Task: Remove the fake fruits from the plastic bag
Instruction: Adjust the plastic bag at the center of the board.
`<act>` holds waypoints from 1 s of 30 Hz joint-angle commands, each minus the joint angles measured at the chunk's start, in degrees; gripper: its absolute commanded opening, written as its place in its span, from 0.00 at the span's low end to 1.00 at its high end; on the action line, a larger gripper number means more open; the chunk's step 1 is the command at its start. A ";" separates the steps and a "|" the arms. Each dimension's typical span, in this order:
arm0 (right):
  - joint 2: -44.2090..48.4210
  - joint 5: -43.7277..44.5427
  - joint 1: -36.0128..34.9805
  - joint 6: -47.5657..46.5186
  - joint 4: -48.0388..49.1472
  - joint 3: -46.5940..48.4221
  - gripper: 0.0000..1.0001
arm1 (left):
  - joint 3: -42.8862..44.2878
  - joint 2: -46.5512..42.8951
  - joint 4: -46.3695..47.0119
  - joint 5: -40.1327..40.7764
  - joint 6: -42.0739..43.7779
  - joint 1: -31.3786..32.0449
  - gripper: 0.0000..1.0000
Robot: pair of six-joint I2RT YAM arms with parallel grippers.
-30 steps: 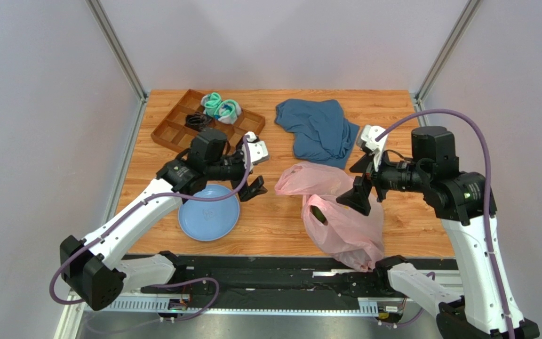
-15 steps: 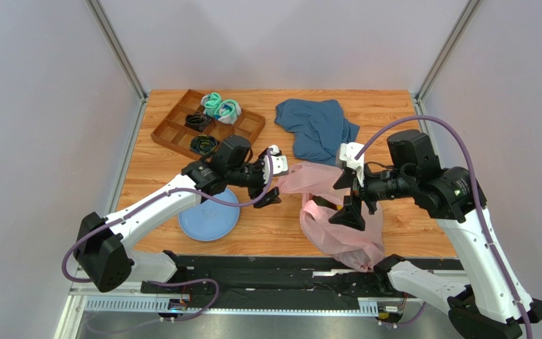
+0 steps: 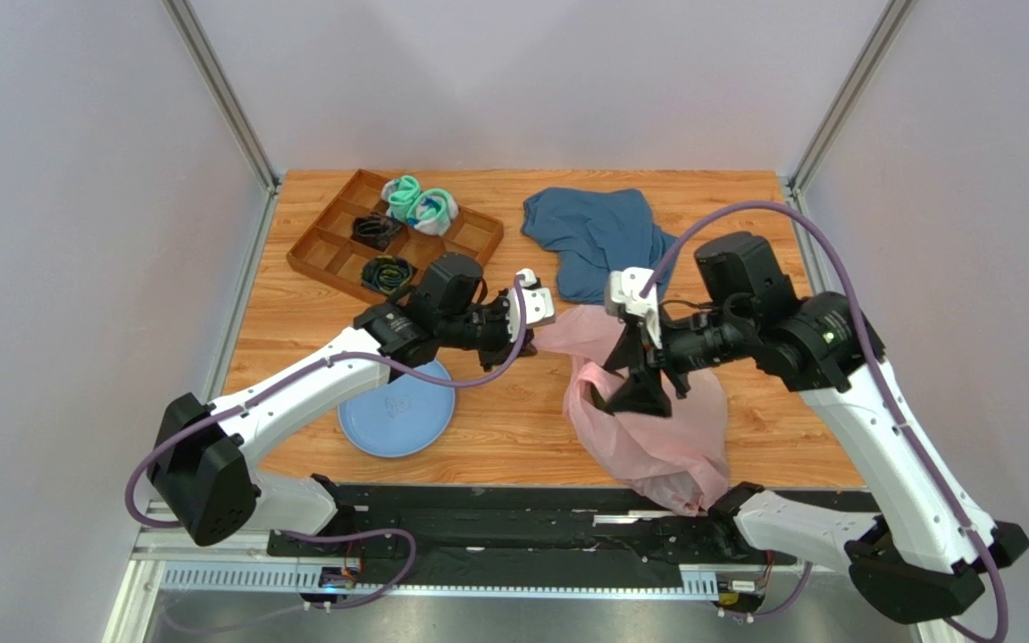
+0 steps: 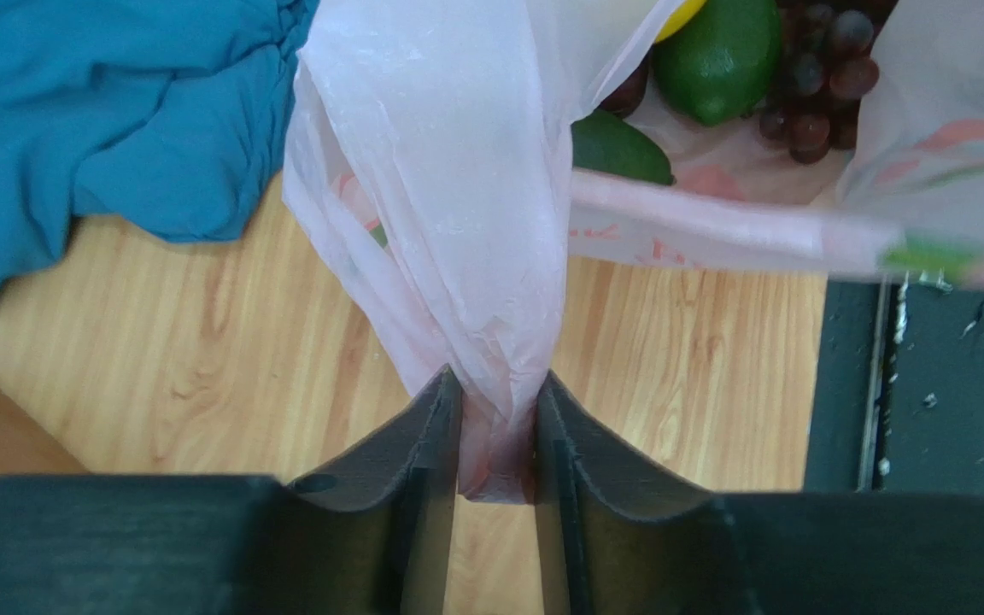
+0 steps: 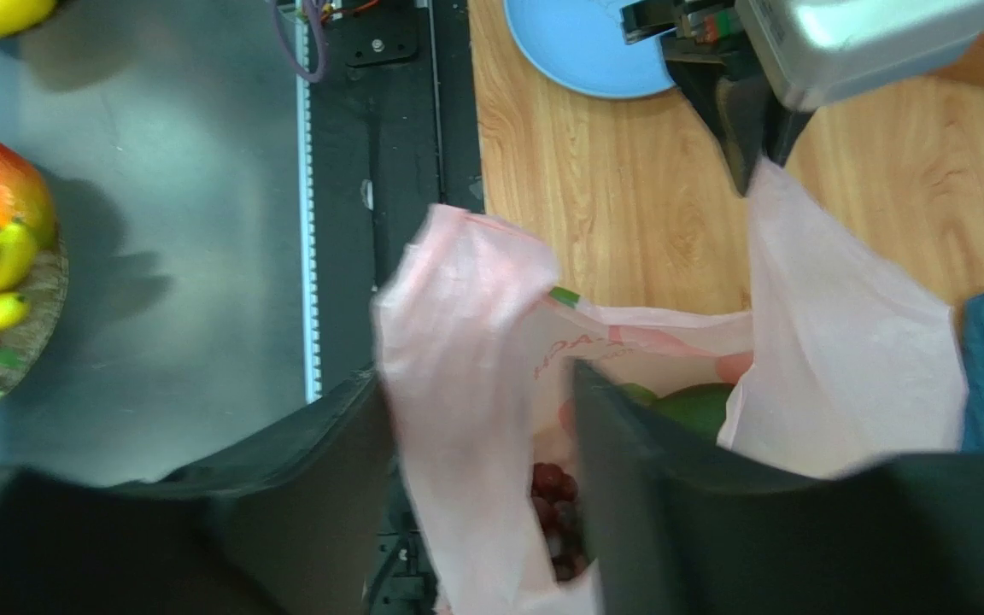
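Note:
The pink plastic bag (image 3: 654, 422) lies at the table's front right with its mouth pulled open. My left gripper (image 4: 500, 385) is shut on the bag's left handle loop (image 4: 459, 231), pinching the twisted plastic between its fingertips. My right gripper (image 5: 475, 374) stands open, straddling the other handle strip (image 5: 459, 333); the plastic lies against one finger and a gap shows beside the other. Fake fruits sit inside the bag: a lime-green fruit (image 4: 719, 58), a purple grape bunch (image 4: 821, 80), a dark green avocado (image 4: 619, 147) and a sliver of yellow fruit (image 4: 679, 16).
A blue plate (image 3: 397, 418) lies under the left arm. A brown divided tray (image 3: 332, 248) holding teal socks (image 3: 419, 204) stands at the back left. The dark blue cloth (image 3: 601, 241) lies behind the bag. The black rail (image 3: 533, 516) runs along the table's front edge.
Both arms have swung in to the bag. The left gripper has closed on the left handle loop. The right gripper has moved over the other handle and narrowed around it.

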State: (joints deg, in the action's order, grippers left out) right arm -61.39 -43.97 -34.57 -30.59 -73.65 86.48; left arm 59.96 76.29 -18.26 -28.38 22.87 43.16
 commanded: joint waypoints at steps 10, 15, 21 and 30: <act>-4.35 11.89 19.76 -7.28 14.57 7.20 0.00 | 31.05 16.06 -5.19 -0.44 -20.44 -4.47 0.00; -18.05 10.48 39.35 -6.77 23.36 22.48 0.00 | 56.68 29.16 -4.34 -2.82 -25.42 -6.68 0.00; -26.85 10.30 49.68 -2.02 33.82 42.97 0.00 | 83.64 41.22 -3.83 -7.65 -30.51 -6.68 0.00; -5.70 8.01 50.12 -21.59 30.95 12.70 0.00 | 57.05 27.61 -3.71 -13.89 -29.83 -5.72 0.00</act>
State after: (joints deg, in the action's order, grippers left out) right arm -78.32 -34.50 15.77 -40.93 -43.00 111.33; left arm 128.27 110.45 -21.87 -37.21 -6.74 36.49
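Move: The left hand's half-shut fingers already straddle the plastic bag's left handle, and the right hand's wider-open ones its other handle. From the left hand the bag's fruit-filled body lies about 20 cm right, 8 cm back and 12 cm below, the blue cloth some 22 cm ahead and 13 cm right. From the right hand the body is roughly 10 cm right, 3 cm ahead and 24 cm below, the cloth about 30 cm straight ahead. Both hands close on the handles, hoist the bag some 20 cm, swinging forward and right, then ease back. ##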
